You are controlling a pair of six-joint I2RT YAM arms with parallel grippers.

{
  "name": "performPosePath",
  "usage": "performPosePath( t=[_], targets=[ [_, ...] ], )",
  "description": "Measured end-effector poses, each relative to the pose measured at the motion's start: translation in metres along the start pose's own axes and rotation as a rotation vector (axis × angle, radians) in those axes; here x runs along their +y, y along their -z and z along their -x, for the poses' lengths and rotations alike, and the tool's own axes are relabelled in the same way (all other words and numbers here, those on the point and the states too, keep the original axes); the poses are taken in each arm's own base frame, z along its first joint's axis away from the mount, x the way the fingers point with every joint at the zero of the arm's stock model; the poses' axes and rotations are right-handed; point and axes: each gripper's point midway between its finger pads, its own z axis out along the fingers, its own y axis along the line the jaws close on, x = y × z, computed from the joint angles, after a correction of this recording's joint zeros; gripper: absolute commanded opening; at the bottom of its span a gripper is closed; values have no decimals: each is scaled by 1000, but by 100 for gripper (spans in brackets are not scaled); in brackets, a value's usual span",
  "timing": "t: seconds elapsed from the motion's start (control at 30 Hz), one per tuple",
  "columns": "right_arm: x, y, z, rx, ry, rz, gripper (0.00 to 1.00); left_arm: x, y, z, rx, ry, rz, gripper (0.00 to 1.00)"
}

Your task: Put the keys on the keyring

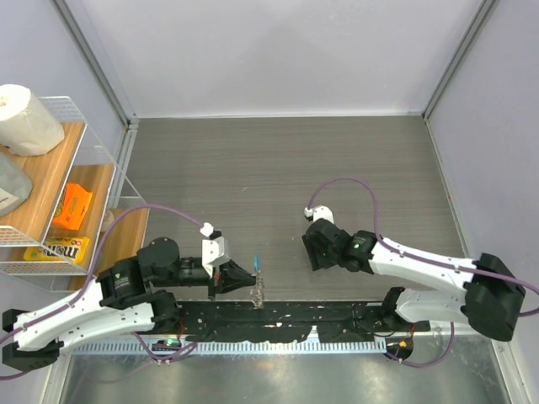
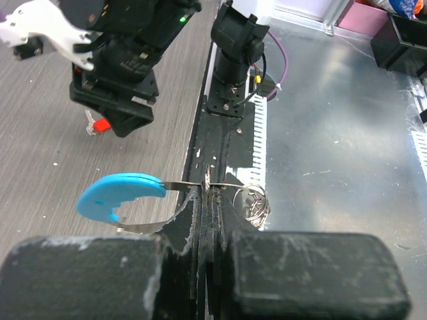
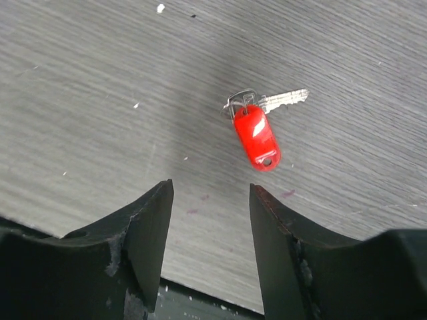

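My left gripper [image 1: 242, 274] is shut on the keyring's silvery metal loop [image 2: 183, 185] and holds it above the table's near edge. The light-blue crescent tag [image 2: 120, 195] sticks out to the left of the fingertips, and a small coil of wire ring [image 2: 254, 201] hangs to their right. In the top view the tag [image 1: 257, 263] shows as a thin blue sliver. The key [image 3: 256, 136], with a red plastic tag and a short silvery blade [image 3: 287, 100], lies flat on the grey table. My right gripper [image 3: 208, 195] hovers just short of it, open, with nothing between the fingers. The left wrist view shows the key [image 2: 100, 125] under that gripper [image 2: 113, 100].
A wire shelf [image 1: 93, 160] stands at the far left with a paper roll [image 1: 25, 118], an orange item [image 1: 73, 206] and a yellow box [image 1: 59, 247]. A black mounting strip [image 1: 278, 320] runs along the near edge, with a metal sheet [image 2: 333, 167] beyond it.
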Motion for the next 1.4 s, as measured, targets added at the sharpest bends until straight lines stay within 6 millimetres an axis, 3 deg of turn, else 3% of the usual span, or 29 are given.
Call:
performPosePath(
  t=[0.23,0.5,0.73,1.4],
  targets=[
    [0,-32,-5,47,-66,-60,47,-3,3,2,-14,-19,-11,0],
    [2,-46,16,-22,-165,-117,40,-7,10,5,-43,-32,-25,0],
    [-4,-50,25,-69,-222,-167,34,-8,10,5,-44,-32,-34,0],
    [-7,-58,17,-53,-285,-210,33,-12,12,5,-47,-35,-55,0]
  ],
)
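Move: The keys lie on the table about 6 cm ahead of the right hand, 1 cm to its right and some 5 cm below, with the red tag about a centimetre nearer and a shade farther right. The keyring, gripped by the left hand, is roughly 13 cm back from the right hand, 16 cm to its left and 19 cm above. From the left hand the keys are about 19 cm ahead, 17 cm to the right and 25 cm below. Forward and down towards the keys, the right hand goes about 4.5 cm out and a little left, sinking some 3 cm at first, then running almost level before easing down another centimetre. The wrist turns about 20 degrees clockwise and the fingers narrow partway, ending close over the ring beside the red tag. The left hand keeps its grip on the keyring, drifting slightly back, left and up. ##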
